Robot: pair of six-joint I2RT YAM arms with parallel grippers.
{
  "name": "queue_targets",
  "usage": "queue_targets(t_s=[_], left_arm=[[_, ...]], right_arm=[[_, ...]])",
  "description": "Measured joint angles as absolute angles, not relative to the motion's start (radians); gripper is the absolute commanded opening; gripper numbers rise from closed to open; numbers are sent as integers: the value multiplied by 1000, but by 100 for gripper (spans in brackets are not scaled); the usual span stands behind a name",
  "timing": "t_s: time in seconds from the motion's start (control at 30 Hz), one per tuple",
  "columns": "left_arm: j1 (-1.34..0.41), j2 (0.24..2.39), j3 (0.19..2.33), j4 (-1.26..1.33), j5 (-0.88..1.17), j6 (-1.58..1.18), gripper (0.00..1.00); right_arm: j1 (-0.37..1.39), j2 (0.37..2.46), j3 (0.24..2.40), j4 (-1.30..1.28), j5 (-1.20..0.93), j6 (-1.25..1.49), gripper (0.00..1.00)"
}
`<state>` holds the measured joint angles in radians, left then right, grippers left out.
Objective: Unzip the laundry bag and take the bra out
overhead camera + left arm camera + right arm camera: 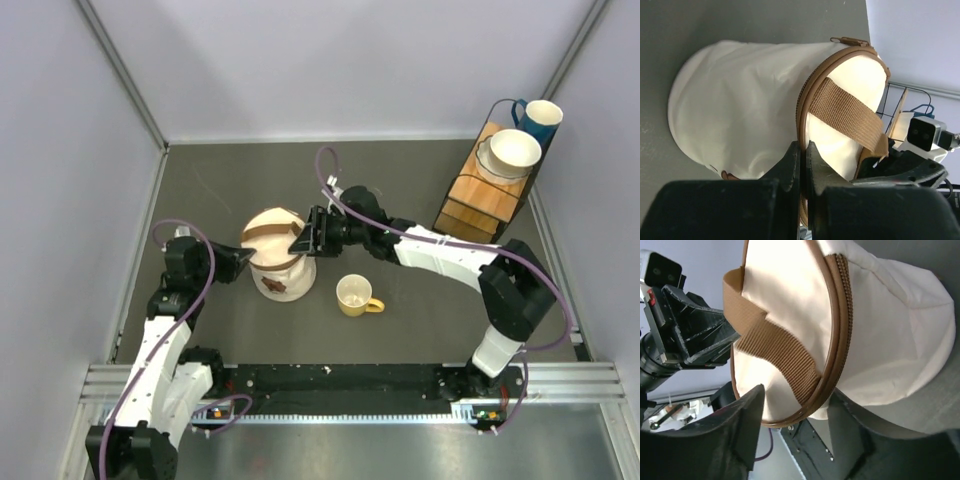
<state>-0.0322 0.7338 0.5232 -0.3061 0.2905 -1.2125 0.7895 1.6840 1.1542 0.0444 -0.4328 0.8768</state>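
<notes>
The cream-white laundry bag [278, 258] stands upright on the dark table, its brown strap [268, 232] running across the top. From the left, my left gripper [248, 258] is shut on the bag's brown rim trim [803, 107], which runs down between the pressed fingers [790, 160]. From the right, my right gripper [300, 240] stands open. In the right wrist view it [800, 407] straddles the bag's zipped rim [835, 340], one finger over the top face and one beside the side wall. The zipper [844, 300] looks closed. The bra is hidden.
A yellow mug [357, 296] sits just right of the bag, near the front. At the back right a wooden rack [482, 195] carries a white bowl [513, 151] and a blue mug [541, 119]. Grey walls enclose the table on three sides.
</notes>
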Motion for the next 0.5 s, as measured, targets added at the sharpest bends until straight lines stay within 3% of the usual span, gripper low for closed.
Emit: queue_targets(t_s=[0.03, 0.07, 0.1, 0.27, 0.5], left_arm=[[-33, 734, 522, -307, 291, -1214, 20], [-33, 733, 522, -307, 294, -1211, 30], [-33, 733, 522, -308, 295, -1206, 60], [-35, 759, 584, -410, 277, -1092, 96], [-15, 788, 815, -509, 247, -823, 99]], right_arm=[[799, 1686, 1154, 45, -426, 881, 25], [802, 1686, 1154, 44, -420, 875, 0], [802, 1686, 1156, 41, -412, 875, 0], [770, 1731, 1241, -1, -443, 837, 0], [653, 1856, 1438, -127, -744, 621, 0]])
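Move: The left hand is still shut on the near-left part of the laundry bag's lid rim, with the bag's middle about 3 cm ahead, 6 cm to its right and 7 cm below. The right hand's open fingers straddle the rim's right side; the bag's middle lies about 3 cm ahead of it, 4 cm to its left and 7 cm below. From the right hand, the yellow mug is some 12 cm to the right, 6 cm back and 11 cm lower. The right fingers close on the near-right rim and pinch it, then carry it forward about 4 cm and up 2 cm while the wrist swings some 15 degrees counter-clockwise. The left fingers open wide and let the rim go; that hand then rises about 6 cm off the bag, drifting 2 cm left, its left side rolling up some 20 degrees. ##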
